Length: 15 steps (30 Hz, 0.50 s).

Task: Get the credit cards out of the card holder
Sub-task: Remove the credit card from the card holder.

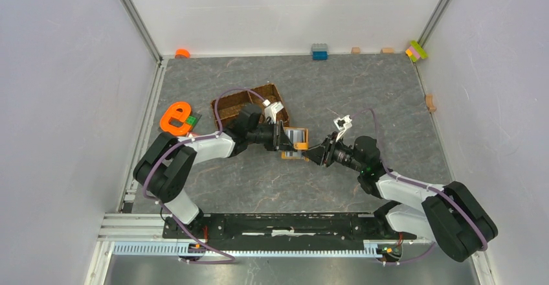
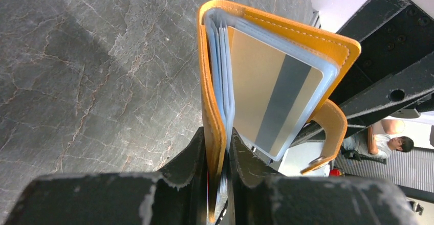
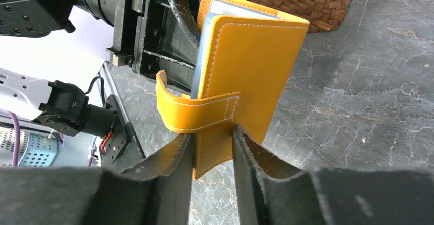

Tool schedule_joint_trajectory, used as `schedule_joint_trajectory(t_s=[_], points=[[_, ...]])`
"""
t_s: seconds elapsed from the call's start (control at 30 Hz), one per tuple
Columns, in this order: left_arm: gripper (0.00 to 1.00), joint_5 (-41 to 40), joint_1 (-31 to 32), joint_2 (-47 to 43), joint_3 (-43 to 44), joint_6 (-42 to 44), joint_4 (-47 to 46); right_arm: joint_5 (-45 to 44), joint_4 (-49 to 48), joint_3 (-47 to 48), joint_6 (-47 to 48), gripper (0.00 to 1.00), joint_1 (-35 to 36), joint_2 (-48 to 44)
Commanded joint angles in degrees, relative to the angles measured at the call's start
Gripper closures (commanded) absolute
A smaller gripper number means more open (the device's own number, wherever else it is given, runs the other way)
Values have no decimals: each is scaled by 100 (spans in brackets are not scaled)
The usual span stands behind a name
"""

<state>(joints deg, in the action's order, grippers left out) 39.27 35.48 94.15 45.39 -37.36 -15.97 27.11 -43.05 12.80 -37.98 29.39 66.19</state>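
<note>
The orange card holder (image 1: 294, 144) hangs half open above the table between both arms. My left gripper (image 1: 285, 139) is shut on one cover (image 2: 211, 107) together with a few pale blue sleeves, seen at the left gripper (image 2: 219, 153). A beige credit card (image 2: 266, 92) with a grey stripe sits in the front sleeve; other cards are hidden. In the right wrist view the other cover (image 3: 256, 66) faces me with its snap tab (image 3: 189, 115) hanging loose. My right gripper (image 3: 214, 148) stands open, its fingertips either side of that cover's lower corner, as the right gripper (image 1: 312, 153) meets the holder from the right.
A brown woven tray (image 1: 249, 107) stands just behind the left gripper, its rim (image 3: 297, 0) close behind the holder. An orange e-shaped toy (image 1: 175, 118) lies at the left. Small bricks (image 1: 319, 52) line the far wall, and one more lies by the right wall (image 1: 430, 102).
</note>
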Motion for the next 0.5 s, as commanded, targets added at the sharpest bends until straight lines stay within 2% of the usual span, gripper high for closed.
schedule_joint_trajectory(t_s=[0.0, 0.1, 0.33, 0.47], points=[[98, 521, 134, -63, 225, -91, -398, -344, 402, 216, 310, 58, 32, 24], [98, 521, 143, -75, 225, -82, -398, -613, 765, 308, 445, 49, 67, -12], [98, 609, 202, -61, 269, -56, -393, -764, 930, 366, 525, 48, 124, 3], [98, 676, 302, -66, 308, -4, -394, -954, 1117, 408, 566, 42, 138, -18]])
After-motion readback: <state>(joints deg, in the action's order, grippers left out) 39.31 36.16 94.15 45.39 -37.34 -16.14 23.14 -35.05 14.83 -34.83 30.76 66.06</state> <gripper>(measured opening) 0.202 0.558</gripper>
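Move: The orange card holder, cards still inside, is already pinched in the left fingers. Its middle is about 1 cm to the right of that hand, level fore and aft and a touch lower. From the right hand the holder's middle is some 2 cm ahead, 4 cm to the left and about level in height. Its closing strap is roughly 3 cm to that hand's left and 2 cm ahead. The wicker basket is about 16 cm ahead, 20 cm to the left and 9 cm lower. The card holder stays in the left hand's unchanged pinch, which barely drifts, while the right hand sinks about 1.5 cm beside the strap end and tips its fingers down some 5 degrees. As it sinks, the right fingers spread from about a third open to a little over half, ending one on each side of the outer cover's lower part. ##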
